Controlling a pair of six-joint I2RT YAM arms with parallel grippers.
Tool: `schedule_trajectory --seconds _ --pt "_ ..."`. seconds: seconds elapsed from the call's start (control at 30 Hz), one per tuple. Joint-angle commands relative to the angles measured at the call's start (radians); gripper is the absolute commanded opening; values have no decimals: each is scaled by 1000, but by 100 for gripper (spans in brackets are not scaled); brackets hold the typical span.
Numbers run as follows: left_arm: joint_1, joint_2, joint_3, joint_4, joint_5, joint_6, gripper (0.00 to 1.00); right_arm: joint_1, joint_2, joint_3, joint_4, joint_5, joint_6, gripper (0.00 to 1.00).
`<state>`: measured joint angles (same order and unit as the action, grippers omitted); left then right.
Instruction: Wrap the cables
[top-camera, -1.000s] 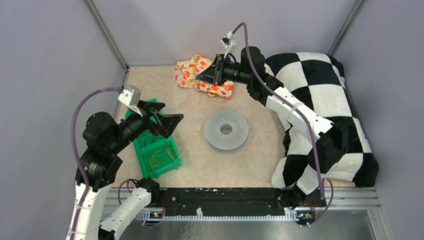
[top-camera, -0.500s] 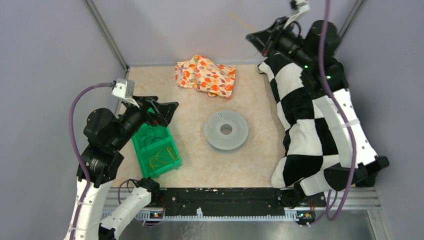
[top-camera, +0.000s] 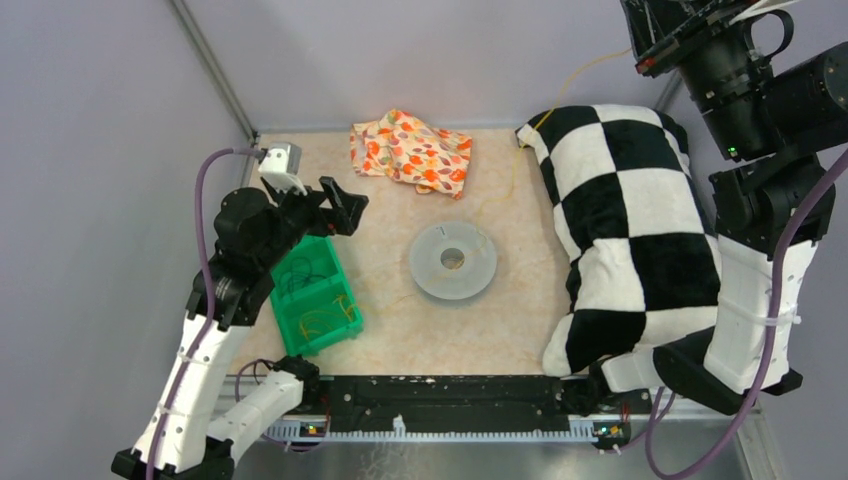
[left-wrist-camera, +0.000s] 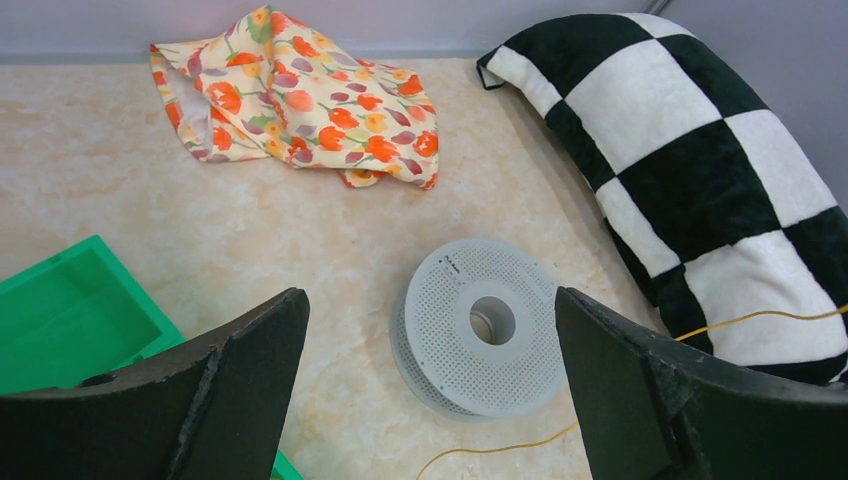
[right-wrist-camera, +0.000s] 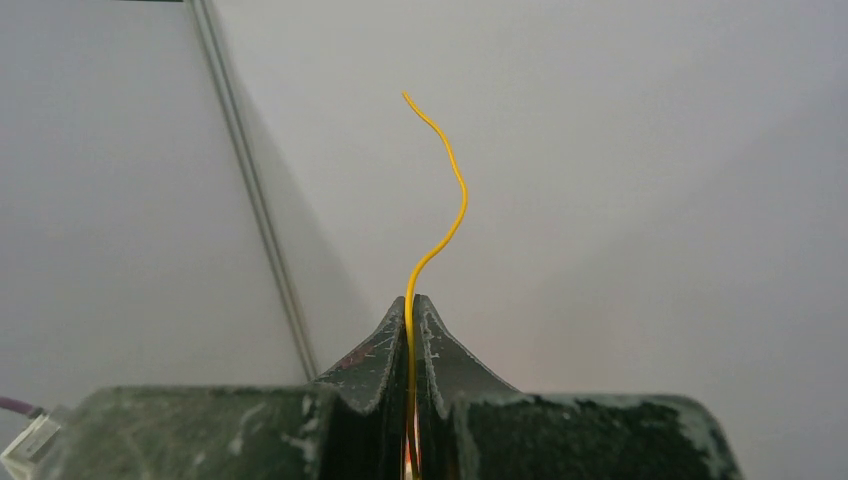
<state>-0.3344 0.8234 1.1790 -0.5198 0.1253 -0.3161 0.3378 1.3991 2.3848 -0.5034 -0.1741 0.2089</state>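
Note:
A grey plastic spool (top-camera: 452, 260) lies flat in the middle of the table; it also shows in the left wrist view (left-wrist-camera: 490, 325). A thin yellow cable (top-camera: 585, 70) runs from the spool, past the pillow's corner, up to my right gripper (top-camera: 648, 55). That gripper is raised high at the back right. It is shut on the cable (right-wrist-camera: 440, 240), whose free end sticks out past the right gripper's tips (right-wrist-camera: 411, 300). My left gripper (top-camera: 340, 205) is open and empty, above the table left of the spool. A stretch of cable (left-wrist-camera: 500, 452) lies in front of the spool.
A green bin (top-camera: 335, 335) with more yellow cables stands at the front left, under my left arm. A flowered cloth (top-camera: 410, 150) lies at the back. A black-and-white checked pillow (top-camera: 640, 240) fills the right side. Grey walls enclose the table.
My right arm has swung from over the cloth up and to the back right, drawing the yellow cable out from the spool. My left gripper has come down a little and moved toward the back.

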Motion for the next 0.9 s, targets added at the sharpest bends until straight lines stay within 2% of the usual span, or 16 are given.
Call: schedule_trajectory --seconds 0.0,0.2,0.47,0.63,0.77,0.87 --pt "5 -14 -16 39 -43 -4 99 -15 8 -7 -59 90 -28 0" --pt "5 22 -39 56 -28 -4 99 -17 -38 -105 -56 53 -15 0" --pt "5 138 -83 101 79 -35 99 -16 -196 -479 -13 -114 64 0" --pt "5 234 -127 180 154 -61 99 -16 -311 -547 -59 -61 55 0" --pt "5 376 -148 260 263 -90 99 -16 -412 -750 -26 -27 94 0" --pt "5 508 -141 283 299 -146 99 -16 -443 -844 -81 -8 113 0"
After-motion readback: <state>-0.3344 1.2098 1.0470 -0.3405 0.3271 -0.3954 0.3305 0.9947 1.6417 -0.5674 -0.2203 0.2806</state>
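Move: The spool lies about 20 cm to the left gripper's right, only some 5 cm farther out and roughly 34 cm below. The green box is 14 cm to that gripper's left and 3 cm ahead, the flowered cloth about 38 cm ahead and 10 cm right. From the right gripper, high up with the yellow cable pinched, the spool is some 21 cm left, 3 cm ahead and 66 cm down; the checkered pillow's middle is about 17 cm right, 5 cm out. Bring the left gripper down towards the spool with its fingers kept wide open, slowly at first, sinking about 14 cm while reaching forward and right, and tip it some 20 degrees nose-down. Meanwhile lower the right gripper about 18 cm, swinging slightly out and then back, tipping its fingers down and keeping the yellow cable pinched. ##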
